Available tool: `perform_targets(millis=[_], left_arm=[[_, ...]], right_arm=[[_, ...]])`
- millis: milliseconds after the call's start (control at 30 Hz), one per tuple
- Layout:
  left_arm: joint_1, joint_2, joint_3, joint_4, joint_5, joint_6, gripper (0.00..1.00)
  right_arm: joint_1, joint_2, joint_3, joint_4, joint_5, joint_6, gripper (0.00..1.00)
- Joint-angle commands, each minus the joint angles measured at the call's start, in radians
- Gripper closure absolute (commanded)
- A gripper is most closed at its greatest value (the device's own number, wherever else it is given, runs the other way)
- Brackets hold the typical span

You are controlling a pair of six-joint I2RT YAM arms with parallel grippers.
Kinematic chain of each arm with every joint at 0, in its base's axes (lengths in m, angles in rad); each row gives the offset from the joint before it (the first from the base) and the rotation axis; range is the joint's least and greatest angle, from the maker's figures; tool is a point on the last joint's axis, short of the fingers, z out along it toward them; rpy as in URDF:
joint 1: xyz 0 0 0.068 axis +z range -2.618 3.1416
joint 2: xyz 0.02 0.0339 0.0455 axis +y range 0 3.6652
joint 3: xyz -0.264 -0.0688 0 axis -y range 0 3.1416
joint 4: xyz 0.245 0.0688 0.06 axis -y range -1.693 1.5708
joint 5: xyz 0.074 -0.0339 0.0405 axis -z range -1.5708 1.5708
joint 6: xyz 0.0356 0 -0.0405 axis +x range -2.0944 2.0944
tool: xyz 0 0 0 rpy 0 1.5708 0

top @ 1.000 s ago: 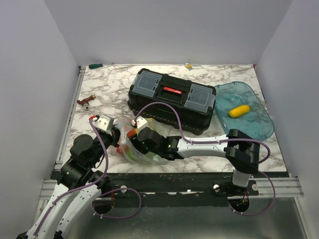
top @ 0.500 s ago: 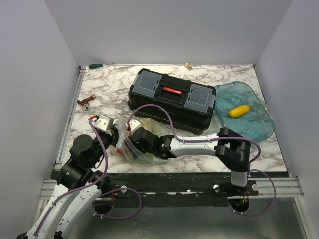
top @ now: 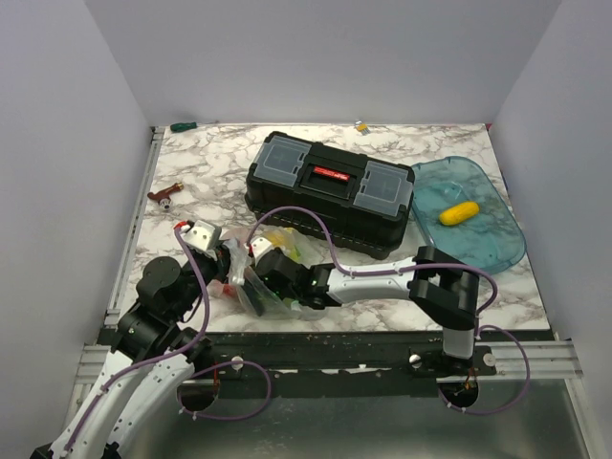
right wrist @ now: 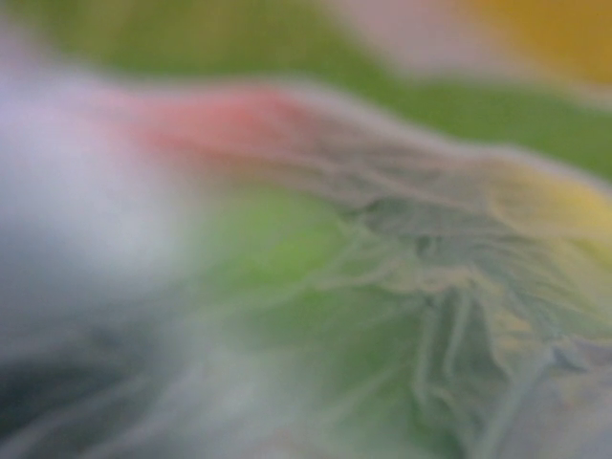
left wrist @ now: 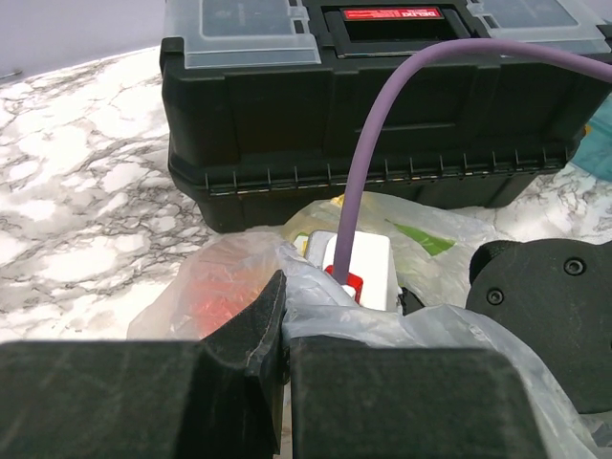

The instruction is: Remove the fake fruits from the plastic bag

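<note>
The clear plastic bag [top: 260, 292] lies crumpled on the marble table in front of the black toolbox. My left gripper [top: 229, 263] is shut on the bag's film [left wrist: 316, 298] at its left edge, jaws pressed together [left wrist: 285, 311]. A red fruit [left wrist: 215, 287] and a green one [left wrist: 421, 239] show through the film. My right gripper [top: 260, 277] is pushed into the bag, its fingers hidden. The right wrist view is a blur of crinkled film over a green fruit [right wrist: 287, 277], a red one [right wrist: 229, 115] and yellow [right wrist: 555, 206]. One yellow fruit [top: 459, 212] lies in the blue tray.
The black toolbox [top: 330, 191] stands right behind the bag. The translucent blue tray [top: 492, 249] sits at the right. A red-handled tool [top: 164, 196] lies at the left, a green screwdriver [top: 184, 125] and a small yellow object [top: 361, 125] at the back edge.
My right arm has moved left and pushed its gripper deeper into the bag. The bag has bunched up toward the left gripper, which has kept its hold.
</note>
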Motion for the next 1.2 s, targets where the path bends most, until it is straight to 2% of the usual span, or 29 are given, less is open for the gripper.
perform_targets(millis=[0,200,333,433,533,800,1167], left_arm=[[0.007,0.005,0.026,0.031,0.043,-0.009,1.0],[0.007,0.0,0.022,0.031,0.043,-0.01,1.0],[0.007,0.004,0.024,0.031,0.044,-0.01,1.0],[0.008,0.0,0.023,0.03,0.045,-0.01,1.0],[0.007,0.0,0.021,0.03,0.042,-0.01,1.0],[0.007,0.0,0.022,0.032,0.047,-0.012,1.0],[0.007,-0.006,0.019,0.03,0.036,-0.012,1.0]], right_arm=[[0.012,0.052,-0.021,0.038,0.056,0.008,0.06],[0.013,0.061,-0.007,0.093,0.145,0.041,0.13],[0.011,0.022,-0.039,0.132,0.175,0.045,0.27],[0.012,-0.022,-0.075,0.168,0.183,0.046,0.43],[0.012,-0.066,-0.099,0.182,0.191,0.057,0.51],[0.012,-0.197,-0.147,0.24,0.25,0.068,0.58],[0.011,-0.37,-0.189,0.275,0.209,0.11,0.63]])
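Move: The open right hand is already down in the bag, with the green fruit close by: about 2 cm ahead, straight in line sideways and 1 cm lower. A red fruit lies under the film some 8 cm ahead of this hand and 5 cm left; the black toolbox's middle stands roughly 22 cm ahead, 18 cm right and 5 cm higher. From the left hand, which still pinches the bag's rim, the green fruit is about 1 cm back, 5 cm right and 17 cm below. The right hand noses about 2 cm forward and slightly down inside the bag, its wide-open fingers closing on the green fruit from both sides, then draws it up some 13 cm and 2 cm to the right, the left-pointing fingers tipping upward by about 20 degrees as it rises. Meanwhile the left hand stays put, fingers shut, and keeps holding the bag's rim so that the right can lift against it. ##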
